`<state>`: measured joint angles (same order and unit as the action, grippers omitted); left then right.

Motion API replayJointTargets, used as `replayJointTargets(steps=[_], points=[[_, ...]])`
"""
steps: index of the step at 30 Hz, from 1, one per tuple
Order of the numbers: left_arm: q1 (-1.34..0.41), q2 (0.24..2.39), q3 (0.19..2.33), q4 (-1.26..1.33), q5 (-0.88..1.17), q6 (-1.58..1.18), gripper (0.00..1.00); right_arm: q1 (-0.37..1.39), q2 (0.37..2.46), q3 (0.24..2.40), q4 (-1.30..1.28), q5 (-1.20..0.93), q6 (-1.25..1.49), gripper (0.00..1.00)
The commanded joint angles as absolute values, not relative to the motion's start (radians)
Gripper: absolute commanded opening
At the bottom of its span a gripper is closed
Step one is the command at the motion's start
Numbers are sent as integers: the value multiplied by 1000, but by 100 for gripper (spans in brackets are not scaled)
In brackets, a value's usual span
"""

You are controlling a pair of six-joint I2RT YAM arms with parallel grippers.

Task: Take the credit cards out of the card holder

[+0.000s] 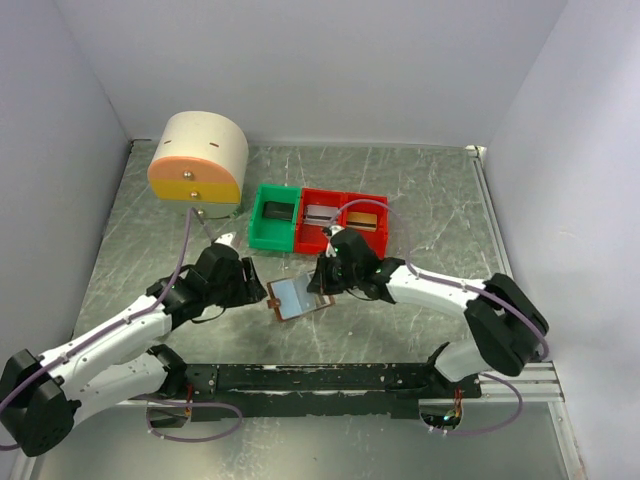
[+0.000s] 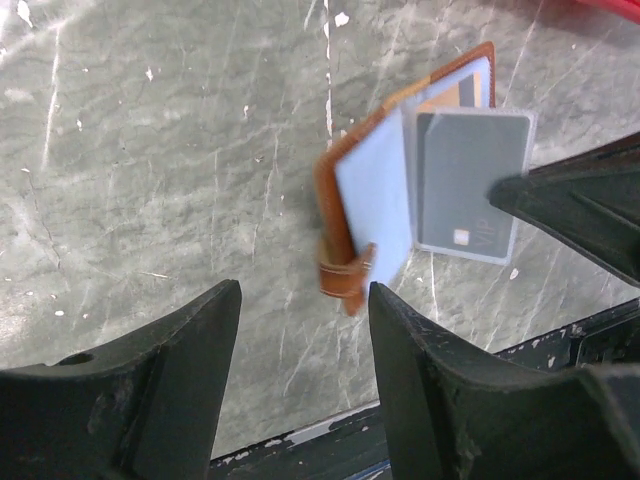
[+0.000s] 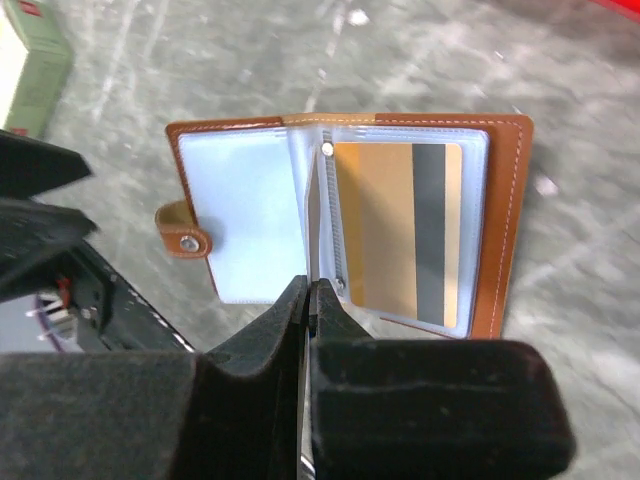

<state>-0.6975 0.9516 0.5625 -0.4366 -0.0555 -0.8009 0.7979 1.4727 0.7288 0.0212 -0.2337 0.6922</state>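
The brown card holder (image 1: pixel 296 299) lies open on the grey table between the two arms, its pale-blue panels (image 3: pixel 245 215) facing up and its tab (image 3: pixel 183 232) on the left. An orange credit card with a grey stripe (image 3: pixel 398 232) sits in the right sleeve. My right gripper (image 3: pixel 310 287) is shut on a grey credit card (image 2: pixel 470 185), which stands on edge over the holder's fold. I cannot tell whether that card is clear of its sleeve. My left gripper (image 2: pixel 305 300) hangs open just short of the tab, touching nothing.
A green bin (image 1: pixel 273 218) and two red bins (image 1: pixel 345 222) stand behind the holder. A round cream drawer box (image 1: pixel 198 160) is at the back left. A black rail (image 1: pixel 310 378) runs along the near edge.
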Motion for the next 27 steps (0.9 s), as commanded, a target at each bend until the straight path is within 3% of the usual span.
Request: replayJointTargets(steps=[1, 9, 15, 21, 27], points=[[-703, 928, 598, -505, -97, -790, 66, 800, 1404, 764, -286, -79, 619, 0], [-703, 938, 558, -473, -91, -798, 68, 883, 1526, 983, -595, 152, 695, 0], [-703, 908, 544, -488, -121, -818, 69, 966, 1710, 1193, -707, 269, 758, 8], [-702, 865, 531, -497, -143, -855, 70, 1012, 1828, 1308, -635, 190, 733, 16], [-701, 834, 525, -526, -164, -864, 70, 1015, 1814, 1256, -476, 63, 699, 32]])
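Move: The page with the grey card, pinched in the right fingers, stands up from the spine of the card holder; the left cover it will lie over is about 8 cm left of the right hand, 2 cm back and 6 cm below. The gold card lies nearly straight below that hand, while the red tray is some 15 cm ahead and 5 cm right, the green tray 16 cm ahead and 10 cm left. From the left hand the left cover lies about 6 cm right, 1 cm back, 7 cm down. The grey-card page, still pinched, is drawn about 5 cm to the right; then the right hand turns back and swings some 8 cm left over the holder, sinking slightly and turning about 30 degrees so its fingers point more steeply down. On the way back they open to about a quarter, letting go of the page and ending close above its free edge. ##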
